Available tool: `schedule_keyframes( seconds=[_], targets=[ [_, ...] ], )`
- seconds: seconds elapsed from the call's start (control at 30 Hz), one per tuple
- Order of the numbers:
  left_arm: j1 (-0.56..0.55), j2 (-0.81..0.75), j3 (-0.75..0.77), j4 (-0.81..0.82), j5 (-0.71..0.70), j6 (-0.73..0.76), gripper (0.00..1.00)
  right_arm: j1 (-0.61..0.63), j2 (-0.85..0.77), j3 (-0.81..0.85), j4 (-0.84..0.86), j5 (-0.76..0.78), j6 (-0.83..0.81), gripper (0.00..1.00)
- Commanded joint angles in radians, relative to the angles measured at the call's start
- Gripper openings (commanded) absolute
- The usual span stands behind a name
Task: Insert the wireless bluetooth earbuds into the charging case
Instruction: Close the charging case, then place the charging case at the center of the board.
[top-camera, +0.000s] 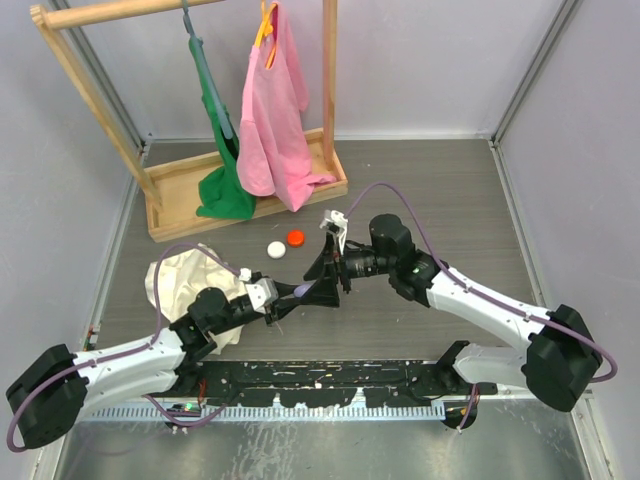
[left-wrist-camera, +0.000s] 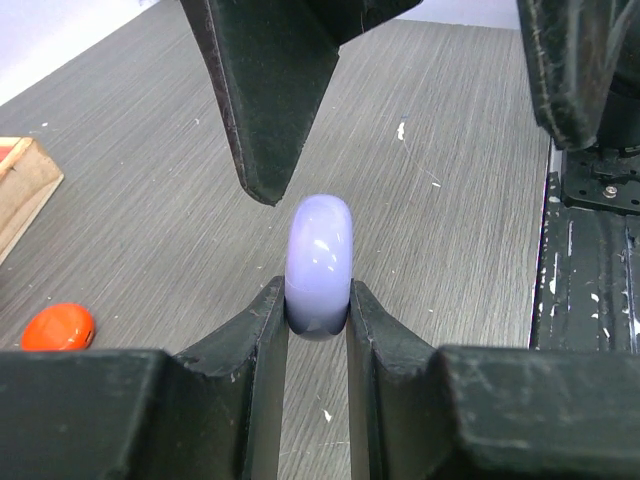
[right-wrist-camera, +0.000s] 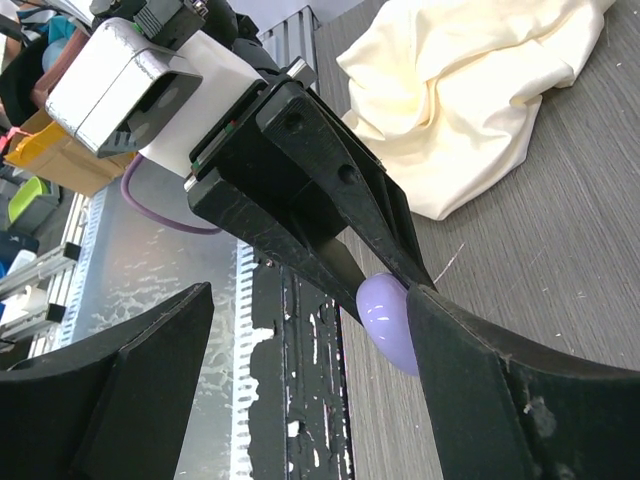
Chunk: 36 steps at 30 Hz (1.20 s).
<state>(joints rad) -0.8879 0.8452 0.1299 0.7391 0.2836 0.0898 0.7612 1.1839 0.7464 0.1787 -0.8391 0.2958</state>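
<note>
The charging case, a small pale-lavender puck, is held on edge well above the table. My left gripper is shut on its flat sides. From above, the case sits at the tip of the left gripper, near the table's front middle. My right gripper reaches down onto it from the right, open. In the right wrist view its two fingers straddle the case; the right finger is right against it and the left one stands well off. The earbuds are out of view.
A crumpled cream cloth lies left of the grippers. A red-orange cap and a small white round piece lie just behind them. At the back left stands a wooden rack with pink and green garments. A black rail lines the near edge.
</note>
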Motion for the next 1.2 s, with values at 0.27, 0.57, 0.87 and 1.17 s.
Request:
schedule_keyframes(
  seconds=[0.27,0.57,0.87,1.17],
  targets=[
    [0.002,0.048,0.105,-0.035,-0.072,-0.067,0.0,-0.005,-0.157,-0.074,-0.064,0.49,-0.03,0.86],
    [0.005,0.147,0.257,-0.262,-0.279,-0.264,0.05,-0.005,-0.34,-0.287,-0.005,0.868,-0.018,0.87],
    [0.021,0.311,0.336,-0.369,-0.442,-0.54,0.15,-0.005,-0.523,-0.488,0.116,1.045,-0.016,0.89],
    [0.093,0.531,0.353,-0.309,-0.466,-0.835,0.21,-0.005,-0.704,-0.571,0.1,1.114,0.009,0.89]
  ],
)
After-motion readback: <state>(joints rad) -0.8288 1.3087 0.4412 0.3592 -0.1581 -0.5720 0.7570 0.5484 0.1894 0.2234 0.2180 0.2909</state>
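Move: The left hand still holds the purple charging case in its fingertips; the bare table it heads for lies about 9 cm ahead and some 15 cm below. Farther out, the orange case sits about 18 cm ahead and 1 cm to this hand's left, the white case about 15 cm ahead and 6 cm left, both about 14 cm down. From the right hand the purple case is roughly 3 cm left, level fore and aft, and 5 cm lower. Forward first, about 8 cm in all, and then down some 9 cm, the left hand carries the gripped case towards the table just short of the white and orange cases, its wrist tipping down and swinging counter-clockwise. The right hand, jaws staying wide open, backs off empty to the right, also forward and down, turning about 60 degrees clockwise. ##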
